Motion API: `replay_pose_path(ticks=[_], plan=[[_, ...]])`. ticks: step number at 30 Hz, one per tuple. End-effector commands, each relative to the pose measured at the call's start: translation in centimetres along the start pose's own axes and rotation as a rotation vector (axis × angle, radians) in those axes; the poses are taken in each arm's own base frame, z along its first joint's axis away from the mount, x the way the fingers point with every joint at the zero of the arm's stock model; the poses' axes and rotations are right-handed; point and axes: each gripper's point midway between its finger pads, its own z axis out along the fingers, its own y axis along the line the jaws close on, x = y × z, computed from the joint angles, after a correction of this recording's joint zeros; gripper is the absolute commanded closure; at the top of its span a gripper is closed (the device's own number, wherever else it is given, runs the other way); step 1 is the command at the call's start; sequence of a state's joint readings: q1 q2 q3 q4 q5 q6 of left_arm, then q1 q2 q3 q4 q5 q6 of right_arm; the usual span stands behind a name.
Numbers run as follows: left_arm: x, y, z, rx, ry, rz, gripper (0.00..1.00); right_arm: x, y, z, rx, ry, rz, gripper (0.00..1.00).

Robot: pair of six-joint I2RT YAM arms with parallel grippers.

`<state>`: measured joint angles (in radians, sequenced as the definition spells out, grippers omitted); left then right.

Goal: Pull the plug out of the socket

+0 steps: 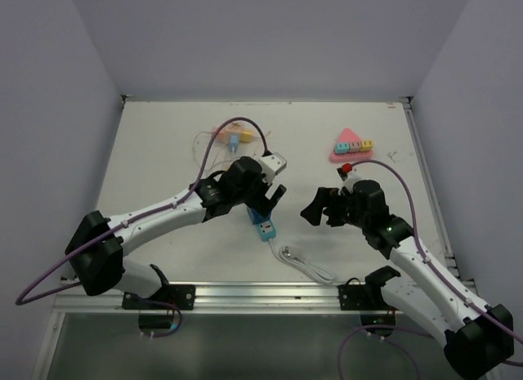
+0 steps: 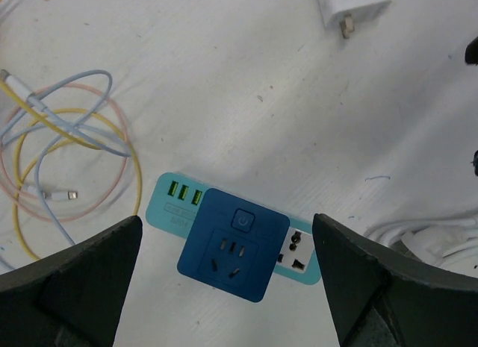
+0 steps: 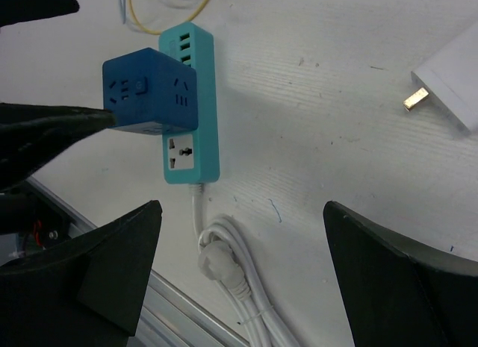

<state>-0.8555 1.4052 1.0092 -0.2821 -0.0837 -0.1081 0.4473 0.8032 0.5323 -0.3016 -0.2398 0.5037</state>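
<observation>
A dark blue cube plug (image 2: 233, 244) sits plugged into the middle of a teal socket strip (image 2: 173, 201) lying flat on the white table. My left gripper (image 2: 227, 246) hangs over it, open wide, one finger on each side of the plug and nothing gripped. In the right wrist view the plug (image 3: 149, 89) stands up from the strip (image 3: 209, 138), with a left finger (image 3: 45, 130) close beside it. My right gripper (image 3: 241, 213) is open and empty, to the right of the strip. From above, the left gripper (image 1: 265, 202) covers the strip (image 1: 263, 225); the right gripper (image 1: 315, 204) is apart.
The strip's white cable coil (image 3: 224, 265) lies toward the near rail (image 1: 270, 292). A white charger (image 2: 351, 4) rests beyond the strip. Loose coloured cables (image 2: 67, 153) lie to the far left. A pink triangle toy (image 1: 350, 145) sits at the back right.
</observation>
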Motion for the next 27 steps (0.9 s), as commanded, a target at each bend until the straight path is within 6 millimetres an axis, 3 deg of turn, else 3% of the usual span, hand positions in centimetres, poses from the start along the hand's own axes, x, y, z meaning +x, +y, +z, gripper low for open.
replay_pose_path(ticks=[1,10,17,20,23,27], plan=[[0.7,0.1,0.3,-0.022,0.088,0.178,0.01,0.1,0.6,-0.5,-0.032,-0.004,-0.018,0.06],[4.2,-0.3,2.3,-0.017,0.280,0.318,0.01,0.7,0.5,-1.0,-0.043,-0.010,-0.024,0.06],[5.5,-0.7,3.1,0.000,0.334,0.347,0.03,1.0,0.6,-1.1,-0.051,-0.004,-0.030,0.06],[5.6,-0.8,3.1,0.006,0.335,0.347,0.10,1.1,0.7,-1.1,-0.059,0.002,-0.032,0.06],[5.0,-1.2,3.0,0.022,0.316,0.345,0.24,1.2,0.9,-1.1,-0.073,0.008,-0.030,0.06],[4.4,-1.8,2.7,0.056,0.284,0.338,0.51,1.4,1.3,-0.8,-0.092,0.022,-0.005,0.06]])
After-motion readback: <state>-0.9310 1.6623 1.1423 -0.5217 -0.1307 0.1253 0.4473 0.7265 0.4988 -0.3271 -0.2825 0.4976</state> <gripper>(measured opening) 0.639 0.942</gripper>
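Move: The blue cube plug I'm after sits some 8 cm below my left hand, about 2 cm back and 1 cm to the left, on the teal socket strip, whose middle is about 3 cm back, 1 cm left and 13 cm down. On the table, the pulled-off white plug lies roughly 3 cm ahead and 15 cm right; the white cord bundle, 15 cm back and 10 cm right. From my right hand, the cube is about 3 cm ahead, 14 cm left, 8 cm down. I lower my open left hand about 7 cm onto the blue cube, drawing back some 2 cm and tilting the wrist roughly 25 degrees so the fingers point more steeply down, with a slight clockwise turn. Once down around the cube, I close the fingers partway and pinch it by two opposite sides. ##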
